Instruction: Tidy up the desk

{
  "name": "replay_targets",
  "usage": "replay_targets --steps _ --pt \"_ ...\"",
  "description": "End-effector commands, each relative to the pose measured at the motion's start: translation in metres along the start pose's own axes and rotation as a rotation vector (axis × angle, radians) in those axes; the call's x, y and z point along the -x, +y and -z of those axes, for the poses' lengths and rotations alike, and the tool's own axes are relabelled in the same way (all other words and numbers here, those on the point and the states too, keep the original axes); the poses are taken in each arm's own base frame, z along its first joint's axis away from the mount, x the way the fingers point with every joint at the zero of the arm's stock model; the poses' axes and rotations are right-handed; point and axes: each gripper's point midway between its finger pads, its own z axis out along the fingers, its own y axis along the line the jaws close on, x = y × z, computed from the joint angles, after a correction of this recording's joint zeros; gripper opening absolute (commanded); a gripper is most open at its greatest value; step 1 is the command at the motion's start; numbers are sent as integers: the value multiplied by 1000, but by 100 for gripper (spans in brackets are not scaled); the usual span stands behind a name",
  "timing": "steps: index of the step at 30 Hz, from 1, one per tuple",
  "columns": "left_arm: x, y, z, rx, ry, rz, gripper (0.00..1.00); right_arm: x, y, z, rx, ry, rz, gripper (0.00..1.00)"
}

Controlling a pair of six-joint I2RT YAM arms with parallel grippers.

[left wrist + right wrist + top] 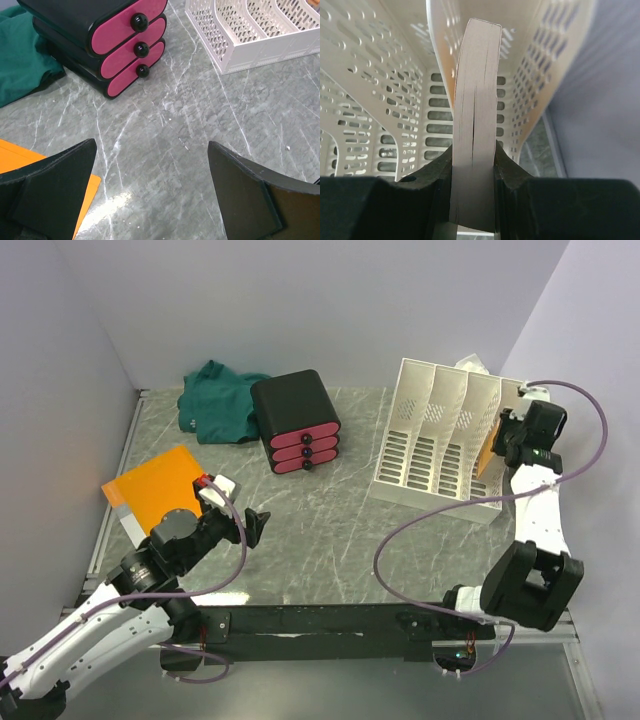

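Note:
The desk point(330, 540) is a grey-green marble top with pale veins, also seen in the left wrist view point(175, 125). My left gripper point(252, 525) hovers over its left half, beside an orange folder point(160, 485). Its jaws point(151, 145) stand wide open with only bare stone between them. My right gripper point(507, 440) is at the rightmost slot of the white file rack point(440, 435). It is shut on an orange-covered book point(487, 455). In the right wrist view the book's grey page edge point(477, 100) stands upright between the fingers point(473, 165), inside the slot.
A black drawer box with pink fronts point(297, 422) point(115, 35) stands at the back middle. A crumpled green cloth point(215, 400) point(20, 55) lies left of it. The folder's corner point(15, 157) is by my left finger. The rack's near wall point(260, 35) is at the right. Walls enclose the desk.

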Motion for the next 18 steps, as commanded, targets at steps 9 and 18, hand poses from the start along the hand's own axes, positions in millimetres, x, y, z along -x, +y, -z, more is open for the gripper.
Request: replay_targets --steps 9,18 --pt "14 6 3 32 -53 15 99 -14 36 -27 224 -23 11 23" --pt "24 2 6 32 -64 129 99 -1 32 29 203 -98 108 89"
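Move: My right hand holds the orange book upright, spine towards me, in the mouth of the white rack's rightmost slot. The slot's middle lies some 4 cm ahead, 1 cm left and about 12 cm below. The next slot is at the same depth, roughly 8 cm to the left; the rack's right side wall is about 4 cm ahead and 4 cm to the right. From my idle left hand the rightmost slot is about 22 cm ahead, 55 cm right and 13 cm lower. I lower the orange book with my right hand some 5.5 cm into the rightmost slot, easing a little forward at first and drifting about 3 cm left as the wrist turns some 10 degrees counter-clockwise. Near the bottom I spread my fingers wide and let go of the book, then draw back slightly and start to rise. ##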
